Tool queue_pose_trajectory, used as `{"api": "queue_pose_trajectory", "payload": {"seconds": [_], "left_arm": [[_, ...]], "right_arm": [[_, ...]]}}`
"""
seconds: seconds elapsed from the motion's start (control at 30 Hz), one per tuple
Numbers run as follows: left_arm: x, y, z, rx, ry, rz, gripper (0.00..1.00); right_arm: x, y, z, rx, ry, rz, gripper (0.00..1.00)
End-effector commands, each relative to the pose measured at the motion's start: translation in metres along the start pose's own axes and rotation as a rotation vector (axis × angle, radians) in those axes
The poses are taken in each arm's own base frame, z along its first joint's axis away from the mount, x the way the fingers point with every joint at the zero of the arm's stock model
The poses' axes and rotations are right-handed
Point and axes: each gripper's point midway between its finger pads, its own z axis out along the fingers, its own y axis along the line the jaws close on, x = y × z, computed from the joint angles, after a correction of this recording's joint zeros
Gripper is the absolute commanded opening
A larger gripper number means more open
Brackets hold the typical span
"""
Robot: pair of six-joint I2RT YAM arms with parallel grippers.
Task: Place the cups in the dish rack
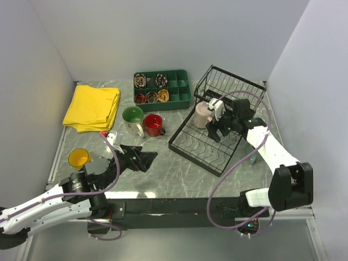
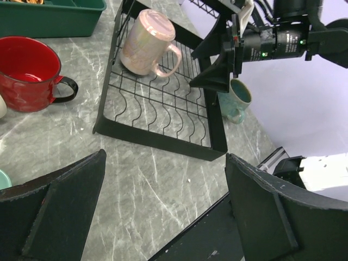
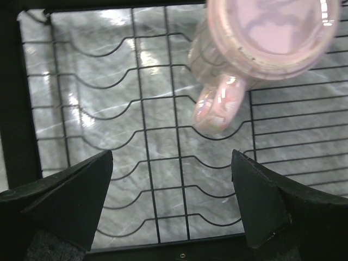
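Observation:
The black wire dish rack [image 1: 202, 148] stands right of centre. A beige-pink cup [image 1: 203, 115] sits mouth down at its far left corner, seen with its handle out to the side in the left wrist view [image 2: 147, 46]. My right gripper [image 1: 216, 132] hovers open just above the rack floor [image 3: 12, 109], empty, with the pink cup [image 3: 272, 32] just ahead of its fingers. A red cup [image 1: 154, 125], a cream cup with green inside [image 1: 132, 117] and a yellow cup [image 1: 79, 158] stand on the table to the left. A teal cup [image 2: 238, 98] stands outside the rack's right side. My left gripper [image 1: 147, 160] is open and empty over bare table [image 2: 166, 163].
A green compartmented tray [image 1: 162, 88] with small items sits at the back. A folded yellow cloth [image 1: 92, 106] lies at the back left. White walls close in the left, back and right sides. The black mounting bar [image 1: 179, 206] runs along the near edge.

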Motion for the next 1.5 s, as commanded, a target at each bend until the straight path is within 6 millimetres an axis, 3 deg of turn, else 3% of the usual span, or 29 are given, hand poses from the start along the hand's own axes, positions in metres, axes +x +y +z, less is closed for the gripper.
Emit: {"api": "queue_pose_trajectory", "payload": {"seconds": [0.0,0.13,0.23,0.3,0.47,0.6,0.83,0.97,1.03,1.13,1.17,1.27,1.47], "left_arm": [[-0.021,-0.013,-0.007,0.048,-0.056,-0.042,0.96],[-0.021,-0.01,-0.01,0.042,-0.06,-0.047,0.96],[-0.02,-0.009,-0.01,0.039,-0.059,-0.047,0.96],[-0.02,-0.01,-0.009,0.041,-0.057,-0.047,0.96],[-0.019,-0.012,-0.007,0.042,-0.05,-0.043,0.96],[-0.018,-0.013,-0.006,0.043,-0.047,-0.043,0.96],[-0.016,-0.018,0.002,0.053,-0.037,-0.042,0.96],[-0.015,-0.022,0.005,0.062,-0.028,-0.041,0.96],[-0.015,-0.023,0.006,0.062,-0.028,-0.038,0.96],[-0.017,-0.024,0.006,0.064,-0.034,-0.039,0.96],[-0.017,-0.024,0.006,0.064,-0.034,-0.037,0.96],[-0.017,-0.024,0.006,0.061,-0.033,-0.037,0.96],[-0.02,-0.022,0.004,0.055,-0.039,-0.032,0.96]], "right_arm": [[-0.017,0.022,-0.003,-0.15,-0.044,-0.074,0.95],[-0.016,0.024,-0.003,-0.148,-0.047,-0.073,0.95],[-0.014,-0.003,0.002,-0.01,-0.019,-0.008,0.94],[-0.007,-0.006,0.005,0.006,0.003,-0.018,0.93],[0.015,0.005,0.015,-0.056,0.091,-0.049,0.93],[0.018,0.013,0.007,-0.1,0.108,-0.099,0.94],[0.002,0.027,-0.014,-0.137,0.043,-0.159,0.94],[-0.02,0.05,-0.027,-0.246,-0.034,-0.172,0.93],[-0.019,0.061,-0.028,-0.301,-0.029,-0.149,0.92],[-0.019,0.074,-0.021,-0.361,-0.039,-0.105,0.87],[-0.016,0.076,-0.017,-0.362,-0.022,-0.07,0.79],[-0.023,0.064,0.0,-0.267,-0.025,-0.042,0.63],[-0.059,0.037,0.022,-0.067,-0.053,-0.098,0.32]]}}
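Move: Over the middle of the dish rack's lower tray, the right hand has the tray's near-left corner about 17 cm to its left, 4 cm back and some 11 cm below. The upturned pink cup stands roughly 8 cm ahead, 4 cm to the left and 5 cm lower; the red cup is about 23 cm left, 4 cm ahead and 9 cm down. From the left hand, that rack corner lies some 12 cm ahead, 8 cm right and 23 cm down. Dipping about 3 cm over the tray with open fingers, the right hand draws back some 5 cm and rises again past its starting height. It then sweeps about 5 cm left, towards the rack's near-left corner and away from the pink cup's handle, easing slightly forward at the end. The wrist turns some 15 degrees counter-clockwise, and late on the fingers close to under half open, with nothing between them. ##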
